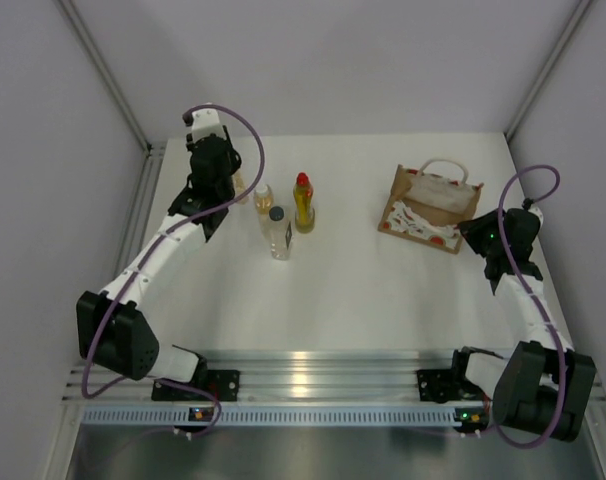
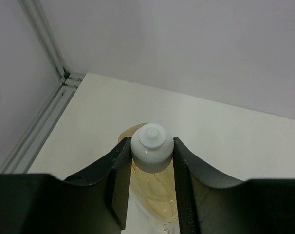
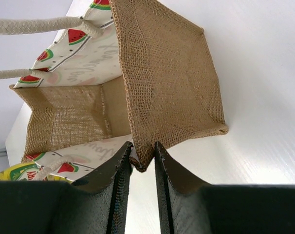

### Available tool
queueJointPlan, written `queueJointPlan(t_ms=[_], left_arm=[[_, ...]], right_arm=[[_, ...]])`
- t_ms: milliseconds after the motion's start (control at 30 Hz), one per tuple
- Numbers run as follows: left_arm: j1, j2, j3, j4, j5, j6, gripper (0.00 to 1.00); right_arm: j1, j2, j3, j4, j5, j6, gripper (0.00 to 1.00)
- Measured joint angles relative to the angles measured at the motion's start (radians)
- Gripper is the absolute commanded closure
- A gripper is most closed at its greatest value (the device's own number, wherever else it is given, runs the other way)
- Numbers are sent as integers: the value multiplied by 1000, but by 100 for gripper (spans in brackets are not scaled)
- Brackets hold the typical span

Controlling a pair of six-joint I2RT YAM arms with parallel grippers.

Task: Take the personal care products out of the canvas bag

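Observation:
Three bottles stand together at the back left: an amber one with a white cap (image 1: 263, 196), a clear one with a dark grey cap (image 1: 279, 232) and a yellow one with a red cap (image 1: 303, 203). My left gripper (image 1: 232, 186) is shut on the white cap of a second amber bottle (image 2: 150, 146), just left of that group. The canvas bag (image 1: 431, 208) lies at the back right, handles toward the back. My right gripper (image 1: 472, 232) is shut on a corner of its burlap rim (image 3: 143, 157). The bag's inside (image 3: 69, 117) shows no bottles.
White walls with metal corner rails (image 1: 113, 90) close the table at back and sides. The rail along the left table edge (image 2: 38, 126) runs close to the left gripper. The arm bases (image 1: 313, 385) sit on the near aluminium rail.

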Motion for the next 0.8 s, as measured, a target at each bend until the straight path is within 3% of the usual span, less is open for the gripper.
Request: queueJointPlan(t_ms=[300,800], left_arm=[[-3,-139,-333,94,-60,-6,100],[-28,-233,-627,285,-71,-59,100]], right_arm=[[-1,0,0,0,-6,0,77],[-1,-1,0,0,-10,-1,76]])
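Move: The left hand holds an amber bottle by its white cap. The free table spot for it is about 8 cm back, 2 cm left and some 33 cm below. The standing amber bottle is about 6 cm right and level fore-and-aft, the clear bottle 8 cm right and 6 cm back, the yellow bottle 13 cm right and level, their middles some 24 cm down. From the right hand, the spot is about 50 cm left, 2 cm ahead and 13 cm below. Bring the left gripper down about 14 cm while drawing it back some 7 cm, keeping the pinch on the white cap and the fingers pointing nearly level forward, so the hanging bottle comes down to the left of the clear bottle, nearer the base than the standing amber one. Drop fast at first, ease off midway, then sink on. ##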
